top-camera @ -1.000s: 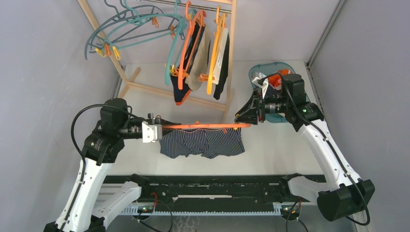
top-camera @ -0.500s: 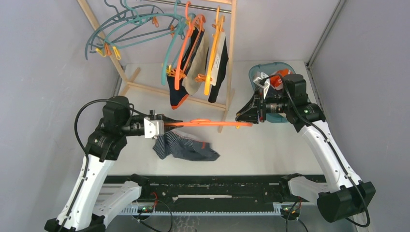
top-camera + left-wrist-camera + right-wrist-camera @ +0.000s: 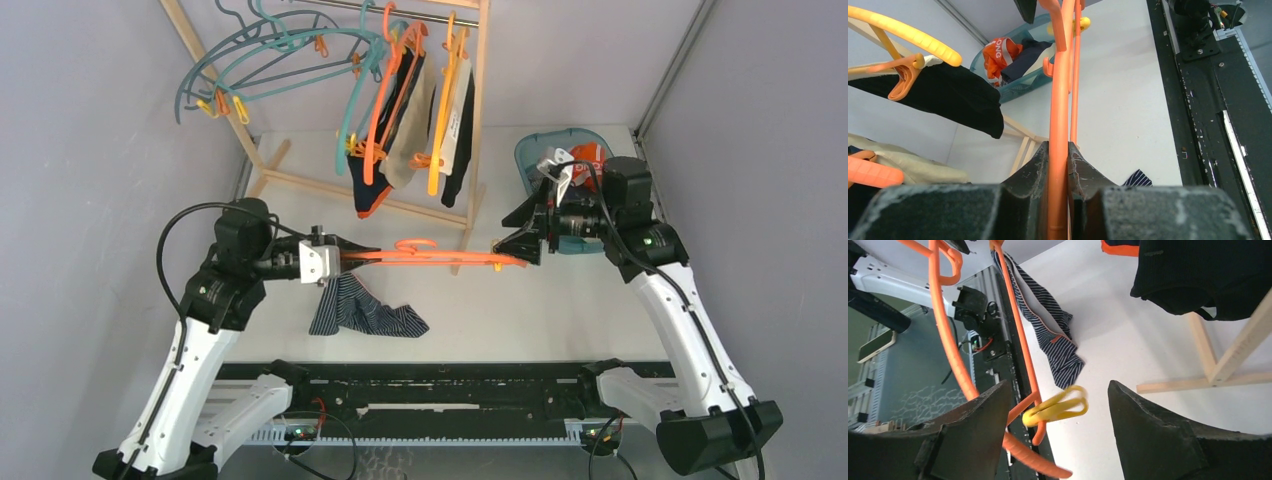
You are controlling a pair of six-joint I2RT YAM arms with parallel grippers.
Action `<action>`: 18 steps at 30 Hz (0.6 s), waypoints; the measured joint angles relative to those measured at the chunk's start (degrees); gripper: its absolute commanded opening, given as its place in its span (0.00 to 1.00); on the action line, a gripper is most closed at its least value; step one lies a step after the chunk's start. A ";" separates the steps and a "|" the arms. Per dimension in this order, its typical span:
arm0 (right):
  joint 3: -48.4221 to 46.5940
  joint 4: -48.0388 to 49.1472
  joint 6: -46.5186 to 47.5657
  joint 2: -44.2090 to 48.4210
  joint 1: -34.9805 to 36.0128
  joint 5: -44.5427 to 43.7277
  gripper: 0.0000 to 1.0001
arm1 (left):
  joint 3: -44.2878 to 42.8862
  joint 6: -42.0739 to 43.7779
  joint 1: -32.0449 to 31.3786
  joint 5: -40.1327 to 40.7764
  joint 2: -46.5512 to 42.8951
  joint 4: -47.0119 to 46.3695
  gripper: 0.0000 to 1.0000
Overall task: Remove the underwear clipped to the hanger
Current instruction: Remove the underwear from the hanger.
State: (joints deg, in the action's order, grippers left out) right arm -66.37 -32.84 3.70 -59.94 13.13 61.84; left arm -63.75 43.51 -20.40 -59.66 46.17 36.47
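Observation:
An orange hanger (image 3: 430, 258) lies level between my two arms. My left gripper (image 3: 338, 259) is shut on its left end, and the bar is pinched between the pads (image 3: 1058, 165). The navy striped underwear (image 3: 365, 312) hangs from that left end, its loose side sagging onto the table (image 3: 1058, 347). My right gripper (image 3: 522, 246) stands open around the hanger's right end. An empty yellow clip (image 3: 1058, 407) sits between its fingers, touching neither. More underwear hangs on the rack: navy with orange trim (image 3: 372, 195), beige (image 3: 410, 140) and black (image 3: 458, 140).
The wooden rack (image 3: 300, 182) stands at the back with bare teal hangers (image 3: 260, 60) on its left. A teal basket (image 3: 528, 160) with clothes in it sits behind my right gripper. A black rail (image 3: 430, 385) runs along the near edge.
The striped underwear came off the right clip and its right side dropped to the table. My right gripper opened and drew slightly right. The left grip is unchanged.

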 measured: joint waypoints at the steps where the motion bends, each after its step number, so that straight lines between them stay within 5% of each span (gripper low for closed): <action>1: -0.11 -0.39 0.26 0.57 -0.59 -0.46 0.72 | 0.24 -0.02 0.00 0.04 0.07 -0.02 0.00; 12: -6.80 -3.93 4.04 5.09 -3.82 -3.21 0.75 | 0.33 -2.40 -0.07 1.68 2.84 -1.46 0.00; 18: -9.86 -9.90 13.27 4.85 5.84 -9.46 0.74 | 0.33 -4.13 -0.20 3.04 4.09 -1.64 0.00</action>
State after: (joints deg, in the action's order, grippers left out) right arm -76.23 -42.74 16.97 -55.09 18.96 52.38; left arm -63.42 39.38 -20.60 -56.62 50.26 34.83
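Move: The striped underwear already lies on the table, about 28 cm to the right hand's left, 3 cm ahead and some 30 cm below. Just beside that hand hangs the held hanger's yellow clip, roughly 3 cm back, 3 cm left and 2 cm lower; the black underwear on the rack is about 15 cm ahead and 9 cm left. From the left hand, the underwear lies some 7 cm ahead, 3 cm left and 32 cm down. Keeping its pinch on the orange hanger's end, the left hand carries it about 2 cm forward towards the rack and slightly down. The open, empty right hand backs off to the right while rising about 5 cm, clear of the hanger end, then swings back and left and starts to sink, rolling roughly 20 degrees so that its forward side tips up. ##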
